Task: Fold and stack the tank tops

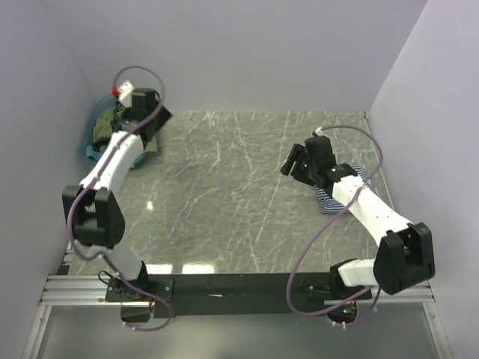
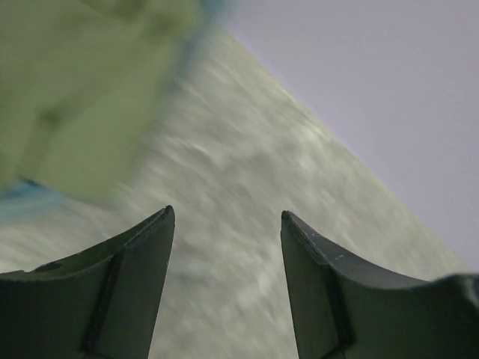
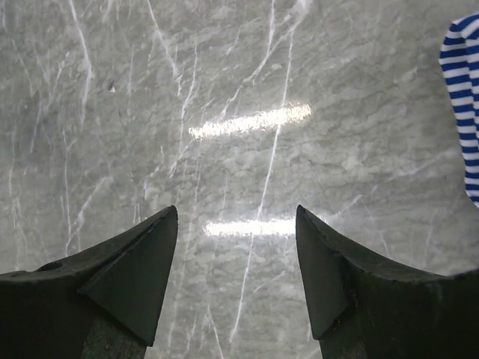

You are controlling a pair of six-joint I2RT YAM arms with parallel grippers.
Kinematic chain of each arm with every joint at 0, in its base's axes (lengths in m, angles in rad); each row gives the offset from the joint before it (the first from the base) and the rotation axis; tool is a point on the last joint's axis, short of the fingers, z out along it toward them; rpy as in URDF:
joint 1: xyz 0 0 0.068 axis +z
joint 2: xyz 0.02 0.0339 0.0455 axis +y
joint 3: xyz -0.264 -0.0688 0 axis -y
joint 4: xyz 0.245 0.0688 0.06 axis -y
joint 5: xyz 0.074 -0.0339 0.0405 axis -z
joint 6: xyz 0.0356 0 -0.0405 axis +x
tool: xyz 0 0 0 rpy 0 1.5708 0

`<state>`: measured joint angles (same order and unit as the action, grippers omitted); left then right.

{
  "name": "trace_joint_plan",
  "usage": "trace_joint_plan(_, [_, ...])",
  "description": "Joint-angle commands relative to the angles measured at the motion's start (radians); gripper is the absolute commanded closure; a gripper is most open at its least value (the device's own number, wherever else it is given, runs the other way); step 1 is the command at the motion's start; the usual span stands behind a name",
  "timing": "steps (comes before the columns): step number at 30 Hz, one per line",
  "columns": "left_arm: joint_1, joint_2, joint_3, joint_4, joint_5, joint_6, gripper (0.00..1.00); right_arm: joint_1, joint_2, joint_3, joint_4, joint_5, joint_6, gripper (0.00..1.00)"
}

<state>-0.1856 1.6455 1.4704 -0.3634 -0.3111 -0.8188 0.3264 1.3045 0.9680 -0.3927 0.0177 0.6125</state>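
Observation:
A navy-and-white striped tank top (image 1: pixel 327 199) lies on the marble table at the right, mostly under my right arm; its edge shows in the right wrist view (image 3: pixel 464 97). My right gripper (image 1: pixel 290 164) hovers open just left of it over bare table (image 3: pixel 236 213), holding nothing. An olive green tank top (image 1: pixel 114 124) is bunched in the far left corner and hangs over a teal basin (image 1: pixel 90 146). My left gripper (image 1: pixel 159 118) is open beside that heap. Its own view is blurred, with the olive tank top (image 2: pixel 75 90) at upper left and nothing between the fingers (image 2: pixel 228 217).
Pale walls close the table in at the back, left and right. The basin sits against the left wall. Both arm bases are bolted to a black rail (image 1: pixel 224 284) at the near edge. A purple cable (image 1: pixel 314 239) loops off the right arm.

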Motion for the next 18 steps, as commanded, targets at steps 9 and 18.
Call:
trace_joint_plan(9, [0.201, 0.369, 0.301, -0.191, -0.167, 0.112, 0.35, 0.008, 0.081, 0.052, 0.117, -0.078, -0.013, 0.29])
trace_joint_plan(18, [0.233, 0.502, 0.363, -0.195, -0.237, 0.129, 0.38, 0.007, 0.111, 0.034, 0.135, -0.09, -0.023, 0.29])
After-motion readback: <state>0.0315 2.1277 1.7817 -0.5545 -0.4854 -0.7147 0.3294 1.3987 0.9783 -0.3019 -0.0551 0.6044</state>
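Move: The green tank top lies bunched in the blue bin, about 16 cm to the left of the empty left hand, some 4 cm farther out and roughly 17 cm below it. The bin around it has its middle about 17 cm left of that hand, 5 cm ahead and 19 cm down. From the right hand the green tank top is far off, about 56 cm to the left, 18 cm ahead and 9 cm lower. Leftward and down, the left hand swings in over the bin towards the green tank top: about 14 cm left, most of it early, then mainly sinking, some 14 cm in all, with a little forward. The wrist tips down about 20 degrees and turns some 15 degrees counter-clockwise; the fingers stay open, easing to a slow stop close over the cloth. The empty right hand drifts only 2 to 3 cm, left, forward and down. ##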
